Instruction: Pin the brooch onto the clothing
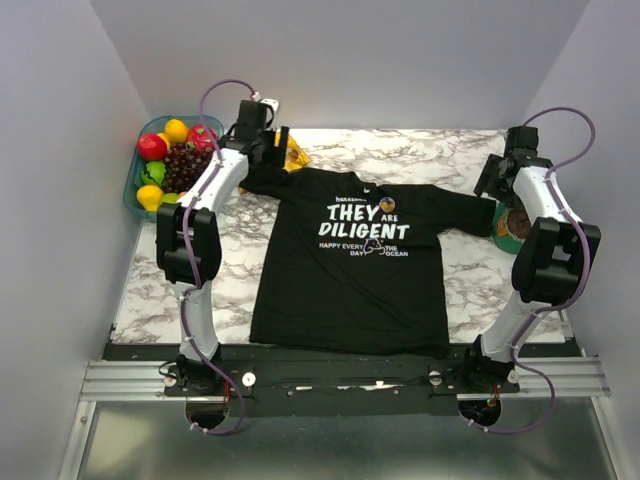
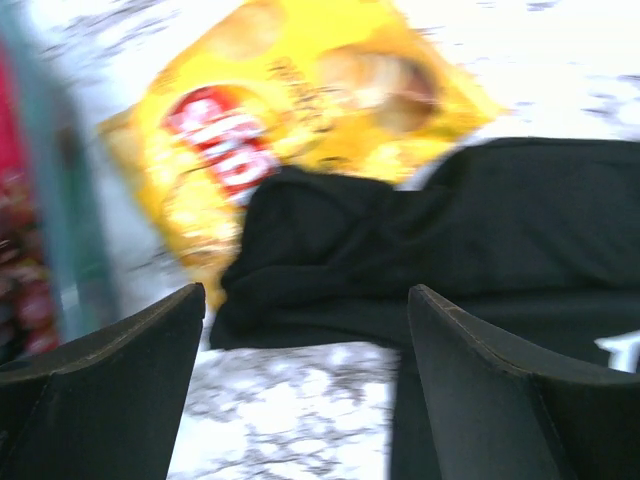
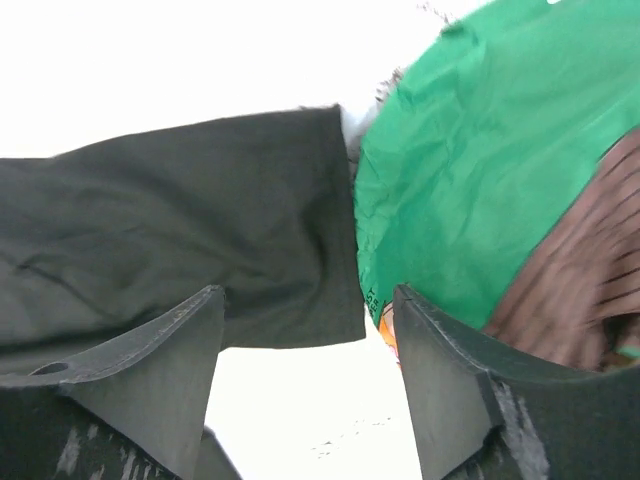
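The clothing point(image 1: 350, 275), a black T-shirt with white print, lies spread flat on the marble table. The brooch point(image 1: 387, 205), a tiny brownish-orange disc, sits on the chest next to the word "ARE". My left gripper point(image 1: 272, 150) hovers at the shirt's left sleeve. In the left wrist view the left gripper point(image 2: 305, 300) is open, with the crumpled sleeve point(image 2: 330, 250) just beyond the fingertips and nothing between them. My right gripper point(image 1: 488, 180) is at the right sleeve. In the right wrist view the right gripper point(image 3: 308, 295) is open and empty, with the sleeve hem point(image 3: 200, 230) ahead.
A teal basket point(image 1: 131, 192) of fruit stands at the back left. A yellow snack bag point(image 2: 280, 100) lies beside the left sleeve. A green packet point(image 3: 480, 170) lies next to the right sleeve. White walls close in on three sides.
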{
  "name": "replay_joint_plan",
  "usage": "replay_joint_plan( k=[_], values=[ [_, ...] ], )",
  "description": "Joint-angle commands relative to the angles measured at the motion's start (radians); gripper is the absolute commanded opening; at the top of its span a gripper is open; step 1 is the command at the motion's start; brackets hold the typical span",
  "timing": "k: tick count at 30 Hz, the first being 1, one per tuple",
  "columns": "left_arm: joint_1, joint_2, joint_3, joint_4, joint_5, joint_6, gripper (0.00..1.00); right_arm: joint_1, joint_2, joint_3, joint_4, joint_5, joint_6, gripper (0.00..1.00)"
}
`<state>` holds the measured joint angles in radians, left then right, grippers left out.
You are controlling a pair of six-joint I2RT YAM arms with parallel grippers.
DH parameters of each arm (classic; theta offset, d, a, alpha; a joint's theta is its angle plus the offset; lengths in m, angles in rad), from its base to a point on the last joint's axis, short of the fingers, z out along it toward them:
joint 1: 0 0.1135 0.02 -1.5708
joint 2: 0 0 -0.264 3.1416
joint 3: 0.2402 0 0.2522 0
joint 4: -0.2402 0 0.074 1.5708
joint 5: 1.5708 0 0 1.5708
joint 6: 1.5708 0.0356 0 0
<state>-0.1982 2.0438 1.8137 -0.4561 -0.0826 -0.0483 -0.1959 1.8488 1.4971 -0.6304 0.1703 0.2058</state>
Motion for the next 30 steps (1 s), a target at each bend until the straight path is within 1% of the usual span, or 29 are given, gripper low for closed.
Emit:
replay_joint_plan(
  k=[1,2,3,4,6,7,9,10,12,13,17,19,20,21,24,27,30],
  values=[
    [-0.093,-0.001,0.056,0.028,0.087,0.013,0.93,0.073,-0.069,0.038,0.023,-0.040,-0.035,0.78],
    [-0.119,0.024,0.079,0.019,0.124,0.013,0.94,0.088,-0.071,0.041,0.027,-0.061,-0.040,0.78],
    [-0.132,0.053,0.114,-0.031,0.167,0.011,0.94,0.123,-0.059,0.058,0.035,-0.071,-0.046,0.79],
    [-0.142,0.122,0.201,-0.064,0.181,0.008,0.94,0.140,-0.047,0.071,0.035,-0.078,-0.058,0.79],
    [-0.170,0.197,0.298,-0.161,0.205,-0.004,0.94,0.188,0.004,0.119,0.026,-0.089,-0.068,0.79],
    [-0.178,0.261,0.376,-0.182,0.214,-0.011,0.94,0.193,0.022,0.136,0.018,-0.095,-0.071,0.79],
    [-0.196,0.312,0.426,-0.203,0.231,-0.021,0.94,0.234,0.065,0.178,0.008,-0.130,-0.075,0.79],
    [-0.199,0.344,0.444,-0.196,0.237,-0.037,0.94,0.243,0.111,0.217,0.003,-0.144,-0.083,0.79],
    [-0.202,0.369,0.452,-0.170,0.251,-0.067,0.95,0.260,0.159,0.265,-0.023,-0.163,-0.088,0.79],
    [-0.202,0.395,0.463,-0.167,0.265,-0.082,0.95,0.265,0.211,0.320,-0.037,-0.163,-0.094,0.79],
    [-0.202,0.438,0.481,-0.142,0.319,-0.189,0.94,0.270,0.334,0.448,-0.120,-0.163,-0.098,0.79],
    [-0.202,0.453,0.472,-0.102,0.345,-0.232,0.94,0.271,0.366,0.474,-0.146,-0.163,-0.098,0.79],
    [-0.202,0.458,0.472,-0.090,0.354,-0.251,0.94,0.271,0.394,0.483,-0.150,-0.190,-0.098,0.79],
    [-0.202,0.464,0.472,-0.069,0.356,-0.293,0.95,0.271,0.404,0.495,-0.158,-0.196,-0.098,0.79],
    [-0.202,0.487,0.475,-0.027,0.363,-0.349,0.94,0.273,0.444,0.509,-0.167,-0.216,-0.095,0.79],
    [-0.201,0.509,0.484,-0.006,0.363,-0.381,0.94,0.274,0.481,0.525,-0.184,-0.238,-0.089,0.79],
    [-0.201,0.535,0.496,0.014,0.380,-0.418,0.94,0.274,0.501,0.564,-0.219,-0.218,-0.085,0.77]
  ],
)
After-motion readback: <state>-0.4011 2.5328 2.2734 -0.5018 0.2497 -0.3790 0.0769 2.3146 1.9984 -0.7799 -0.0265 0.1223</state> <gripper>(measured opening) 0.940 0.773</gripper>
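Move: The left hand goes for the left part of the shirt's shoulder, about 20 cm to its right, 1 cm back and 12 cm below; the freed sleeve lies 5 cm left and 2 cm back, the chips bag 4 cm left and 3 cm ahead. The right hand's shoulder spot is some 16 cm left, 7 cm ahead and 8 cm below, with the brooch about 29 cm left and 3 cm back, and the green bin some 14 cm right and 3 cm back. Inward from both sleeves, both grippers staying open: the left hand sweeps about 20 cm right in a shallow arch, then sinks to low over the shirt's left shoulder, tipping down and dropping its left side. The right hand arcs left and forward, first rising, then sinking over the right shoulder, turning some 25 degrees counter-clockwise. Whether the fingertips reach the cloth can't be seen. ##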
